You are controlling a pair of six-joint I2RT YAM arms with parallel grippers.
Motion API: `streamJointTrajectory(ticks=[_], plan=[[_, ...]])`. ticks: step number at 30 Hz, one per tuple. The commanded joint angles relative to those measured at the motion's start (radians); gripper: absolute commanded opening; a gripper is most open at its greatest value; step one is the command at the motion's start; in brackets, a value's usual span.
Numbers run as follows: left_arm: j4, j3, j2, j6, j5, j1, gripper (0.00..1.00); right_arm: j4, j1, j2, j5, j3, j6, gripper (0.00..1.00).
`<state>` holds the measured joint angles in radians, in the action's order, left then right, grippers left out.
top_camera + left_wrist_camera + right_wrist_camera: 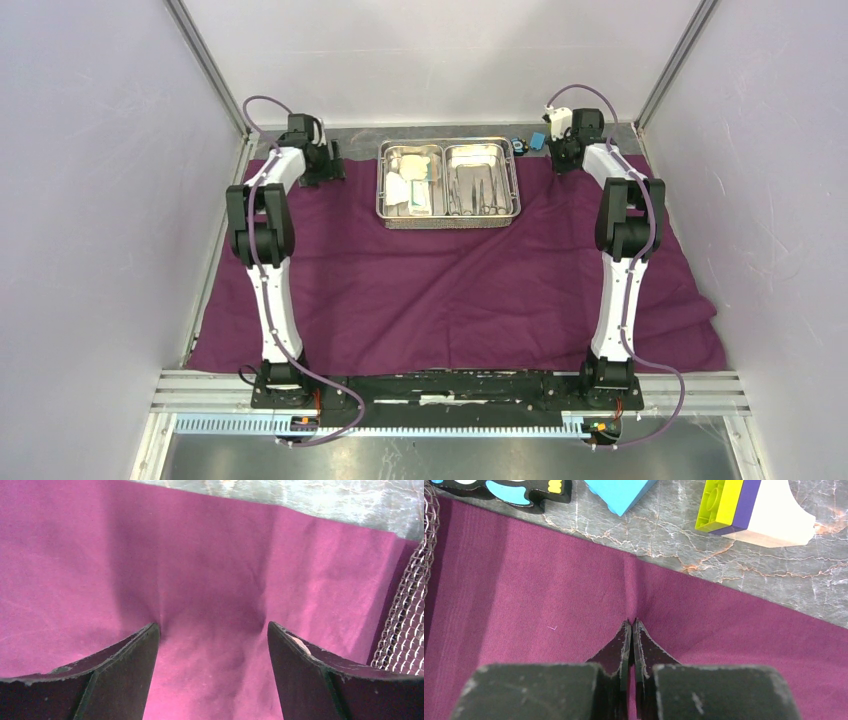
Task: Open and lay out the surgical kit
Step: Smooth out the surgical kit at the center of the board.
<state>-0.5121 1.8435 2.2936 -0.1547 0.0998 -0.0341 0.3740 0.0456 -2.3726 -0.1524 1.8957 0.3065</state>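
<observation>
The plum-purple cloth [450, 290] lies spread flat over the table. At its far middle stands the steel two-compartment tray [447, 221], holding a white packet and gauze pads [412, 182] on the left and slim steel instruments [478, 190] on the right. My left gripper [322, 165] is at the cloth's far edge, just left of the tray; its jaws [212, 626] stand open, tips down on the cloth [200, 555], nothing between them. My right gripper [565, 155] is at the far edge, just right of the tray, shut [632, 621] on a pinched ridge of cloth [549, 605].
Beyond the cloth's far edge, on marbled grey tabletop [664, 530], lie a blue block [619, 492], a yellow-green, purple and white block [744, 510] and a black-and-blue piece [509, 490]. The tray's mesh wall [405, 630] is close right of my left gripper. Panels enclose three sides.
</observation>
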Motion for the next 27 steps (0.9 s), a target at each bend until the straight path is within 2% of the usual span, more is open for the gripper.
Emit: streamJointTrajectory(ticks=[1,5,7,13,21,27], plan=[[0.015,-0.014,-0.019,0.037,-0.042,0.022,0.86,0.058,0.024,0.009,0.065,-0.03,0.029,0.05],[0.024,-0.039,-0.022,0.055,-0.054,0.022,0.87,0.059,0.023,0.006,0.065,-0.033,0.031,0.05],[0.024,-0.048,-0.022,0.074,-0.067,0.055,0.85,0.058,0.023,0.004,0.067,-0.032,0.031,0.05],[0.022,-0.084,-0.017,0.111,-0.093,0.067,0.67,0.062,0.024,0.001,0.068,-0.026,0.031,0.05],[-0.013,-0.082,-0.014,0.133,-0.095,0.076,0.55,0.064,0.023,0.004,0.072,-0.022,0.036,0.04],[-0.035,-0.064,-0.002,0.147,-0.086,0.076,0.33,0.066,0.023,0.007,0.074,-0.027,0.04,0.04]])
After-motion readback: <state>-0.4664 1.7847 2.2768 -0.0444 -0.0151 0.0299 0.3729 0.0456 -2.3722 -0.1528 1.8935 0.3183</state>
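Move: The spot of purple cloth to be gathered lies just under the left hand's spread fingers, about 1 cm to the right and 1 cm down. The cloth's far edge runs about 6 cm straight ahead of the left hand, 1 cm lower. The instrument tray's middle is roughly 33 cm to its right and 3 cm back. From the right hand, that same spot of cloth is some 65 cm left and 1 cm back. The left fingers draw together on the cloth and pinch up a fold just short of its far edge, closing by more than half from nearly wide open. The hand eases only about 1 cm right, towards the tray, and 1 cm down, rolling some 10 degrees so its left side rises. The right hand stays put and keeps its pinch on the cloth. ##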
